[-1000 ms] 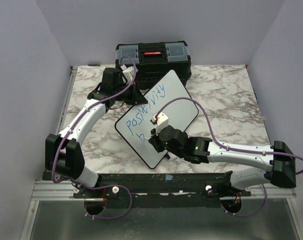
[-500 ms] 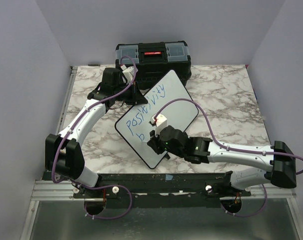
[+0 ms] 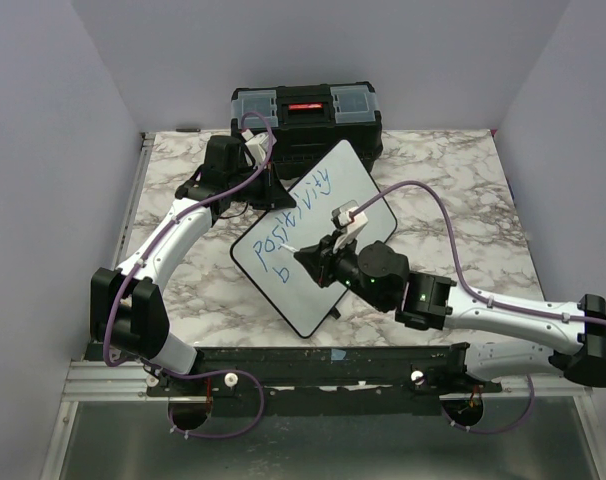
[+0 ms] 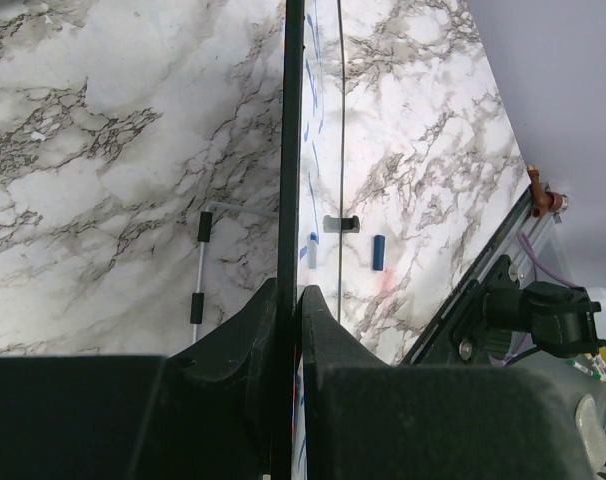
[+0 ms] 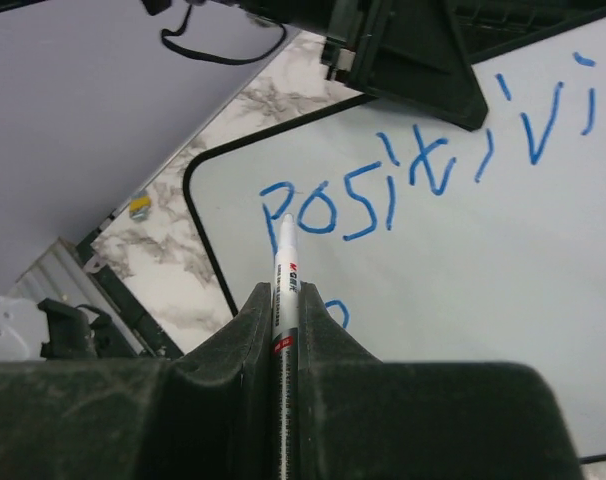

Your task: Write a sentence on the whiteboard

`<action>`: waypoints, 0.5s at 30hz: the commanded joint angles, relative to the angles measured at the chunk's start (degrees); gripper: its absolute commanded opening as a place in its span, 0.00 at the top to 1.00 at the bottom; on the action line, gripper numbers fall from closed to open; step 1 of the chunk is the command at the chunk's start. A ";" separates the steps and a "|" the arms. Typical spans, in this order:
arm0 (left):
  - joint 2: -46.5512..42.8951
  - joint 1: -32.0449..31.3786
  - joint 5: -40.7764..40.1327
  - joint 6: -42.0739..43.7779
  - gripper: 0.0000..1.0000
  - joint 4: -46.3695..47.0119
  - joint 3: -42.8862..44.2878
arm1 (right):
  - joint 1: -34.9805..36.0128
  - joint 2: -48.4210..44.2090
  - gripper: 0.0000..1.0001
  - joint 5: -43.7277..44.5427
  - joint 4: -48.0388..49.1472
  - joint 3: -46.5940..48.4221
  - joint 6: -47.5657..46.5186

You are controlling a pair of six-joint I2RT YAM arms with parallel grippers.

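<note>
The whiteboard (image 3: 358,200) stands tilted on the marble table. The sentence (image 3: 298,208) on it reads "positivity" in blue, with a single "b" (image 3: 279,272) below. My left gripper (image 3: 266,192) is shut on the board's upper left edge. In the left wrist view the black frame (image 4: 293,150) runs edge-on between the fingers (image 4: 251,330). My right gripper (image 3: 315,255) is shut on a white marker (image 3: 293,249) that points left over the board. In the right wrist view the marker (image 5: 286,265) has its tip by the "P" of the sentence (image 5: 413,170), and the whiteboard (image 5: 483,300) fills the right side of the view.
A black toolbox (image 3: 305,115) sits right behind the board at the table's far edge. Grey walls close in on the left, right and back. A small blue cap (image 4: 378,252) lies on the marble table (image 3: 453,190) beside the board. A metal rail (image 3: 313,385) runs along the near edge.
My right arm has risen and turned, so the marker now points left across the board instead of down near the "b". The left gripper and the board have not moved.
</note>
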 commanded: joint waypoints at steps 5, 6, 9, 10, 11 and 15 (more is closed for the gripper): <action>-1.18 0.38 -3.33 3.53 1.00 1.15 0.06 | -0.03 2.49 0.99 8.90 -5.00 -1.38 2.32; -1.11 0.38 -3.34 3.48 1.00 1.24 0.08 | 0.01 2.48 0.99 8.17 -5.03 -2.01 2.59; -0.77 0.38 -3.16 3.47 1.00 1.34 0.05 | 0.00 2.75 0.99 6.23 -5.20 -3.41 3.29; -0.65 0.38 -3.18 3.48 1.00 1.28 0.17 | -0.03 2.91 0.99 5.63 -5.22 -3.66 3.38; -0.59 0.38 -3.12 3.48 1.00 1.26 0.17 | 0.02 3.04 0.99 5.05 -5.22 -3.79 3.47; -0.56 0.38 -3.07 3.39 1.00 1.43 0.25 | 0.00 4.52 0.99 3.78 -5.56 -3.21 3.11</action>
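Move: The right hand holds the marker raised over the whiteboard. The started second-line letter lies about 4 cm ahead of it, 7 cm to its left and 14 cm below. The first-line P is roughly 7 cm ahead, 11 cm left and 12 cm below, the S about 11 cm ahead, 8 cm left and 10 cm below. From the left hand, at the board's far-left edge, the started letter lies some 13 cm back, level sideways, about 8 cm below. Downward, some 6 cm, the right hand brings the marker back towards the board beside the started second-line letter, easing about 1.5 cm to the right on the way. The wrist dips the marker tip about 10 degrees and swings it slightly clockwise; the fingers keep their hold. The left hand stays still, gripping the board's edge. ##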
